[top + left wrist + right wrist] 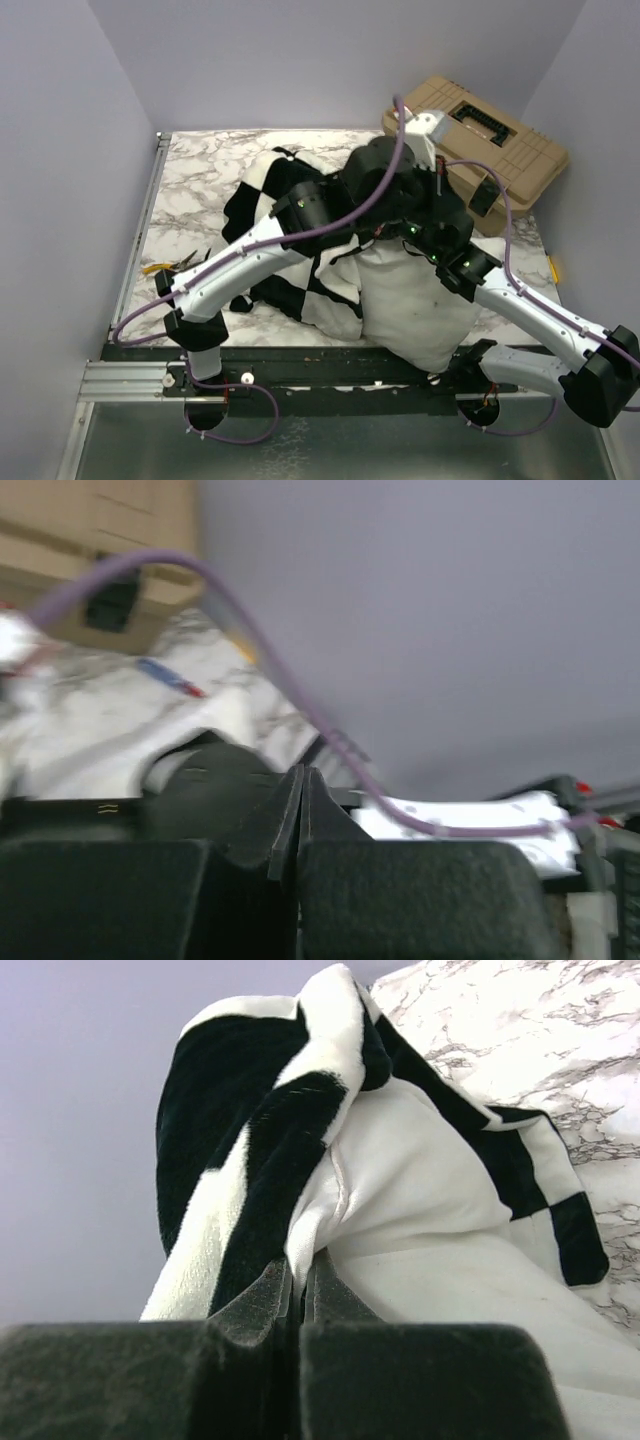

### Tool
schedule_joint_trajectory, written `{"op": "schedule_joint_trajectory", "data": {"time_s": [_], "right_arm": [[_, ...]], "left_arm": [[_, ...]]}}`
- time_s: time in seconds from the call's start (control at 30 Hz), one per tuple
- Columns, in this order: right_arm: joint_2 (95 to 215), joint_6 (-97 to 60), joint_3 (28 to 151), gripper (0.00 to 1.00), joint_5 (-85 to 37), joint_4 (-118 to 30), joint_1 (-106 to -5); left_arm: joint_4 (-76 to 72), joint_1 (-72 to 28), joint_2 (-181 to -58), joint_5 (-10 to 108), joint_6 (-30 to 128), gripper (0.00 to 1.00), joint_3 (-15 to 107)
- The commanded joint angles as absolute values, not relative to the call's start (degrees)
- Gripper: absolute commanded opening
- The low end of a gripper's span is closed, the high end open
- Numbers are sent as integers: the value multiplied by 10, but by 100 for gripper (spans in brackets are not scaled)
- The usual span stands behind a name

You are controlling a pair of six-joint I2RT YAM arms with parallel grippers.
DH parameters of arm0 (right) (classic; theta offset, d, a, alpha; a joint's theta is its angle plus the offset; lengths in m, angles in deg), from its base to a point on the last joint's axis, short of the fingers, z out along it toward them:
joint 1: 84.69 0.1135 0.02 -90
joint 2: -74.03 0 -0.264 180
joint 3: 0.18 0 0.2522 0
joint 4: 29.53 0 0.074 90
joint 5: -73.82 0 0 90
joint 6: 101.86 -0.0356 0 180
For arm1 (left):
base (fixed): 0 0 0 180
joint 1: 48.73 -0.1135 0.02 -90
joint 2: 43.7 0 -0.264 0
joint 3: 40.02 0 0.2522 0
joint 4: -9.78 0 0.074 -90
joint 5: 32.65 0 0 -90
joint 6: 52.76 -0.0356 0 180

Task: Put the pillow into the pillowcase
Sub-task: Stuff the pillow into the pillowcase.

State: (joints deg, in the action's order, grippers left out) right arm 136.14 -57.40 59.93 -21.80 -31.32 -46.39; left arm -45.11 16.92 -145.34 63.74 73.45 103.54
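Observation:
The white pillow [415,305] lies at the near middle of the marble table [195,170], its near end over the front edge. The black-and-white checked pillowcase [265,205] is bunched over its far left end. In the right wrist view the pillowcase [250,1130] hoods the pillow [430,1200]. My right gripper [300,1270] is shut on a fold of the pillow's smooth white fabric at a seam. My left gripper [298,785] is shut with nothing between its fingers, raised above the pile and facing the wall. The left arm [300,205] crosses over the pillowcase.
A tan toolbox [485,140] stands at the back right, close behind both wrists. Yellow-handled pliers [165,266] lie near the table's left edge. A small yellow object [552,268] sits at the right edge. Purple walls close in on three sides.

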Motion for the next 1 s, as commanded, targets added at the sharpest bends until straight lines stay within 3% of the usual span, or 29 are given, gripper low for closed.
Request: {"op": "schedule_joint_trajectory", "data": {"time_s": [0.0, 0.1, 0.27, 0.4, 0.6, 0.77, 0.97], "right_arm": [[1341, -621, 589, 0, -170, -235, -458], [1339, -619, 593, 0, -171, -255, -458], [1330, -628, 573, 0, -187, -250, -458], [1324, -629, 561, 0, -201, -251, -458], [1317, -613, 564, 0, -203, -272, -458], [1322, -601, 579, 0, -206, -287, -458], [1332, -587, 601, 0, -215, -301, -458]], "left_arm": [[-408, 235, -1495, 542, 759, 0, 1087], [-426, 234, -1449, 664, 724, 3, 1040], [-441, 227, -1315, 952, 686, 58, 893], [-488, 197, -1240, 1082, 697, 79, 815], [-577, 99, -1239, 990, 726, 85, 789], [-595, 85, -1299, 904, 712, 89, 817], [-638, 84, -1389, 901, 682, 94, 869]]}}
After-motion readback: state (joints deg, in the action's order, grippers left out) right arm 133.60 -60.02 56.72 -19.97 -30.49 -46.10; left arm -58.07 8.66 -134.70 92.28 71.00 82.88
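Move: Ahead of the left hand by about 10 cm, some 15 cm to its left and 13 cm below stands the pillowcase's rim. The white cloth in the right fingers is about 8 cm ahead, 11 cm left and 16 cm down; the pillow bulges 6 cm back, straight below by 35 cm. The tan hard case sits 25 cm ahead and 12 cm right, far below. For the right hand, the rim is roughly 2 cm ahead, 4 cm left, 3 cm above. Pulling back about 7 cm with its fingers shut and empty, the left hand then swings some 25 cm left and 13 cm forward, opening wide and turning some 50 degrees counter-clockwise. From there it sinks about 10 cm and edges back right, tipping its fingers down towards the pillowcase's rim. The right hand stays and keeps its pinch on the white cloth. ##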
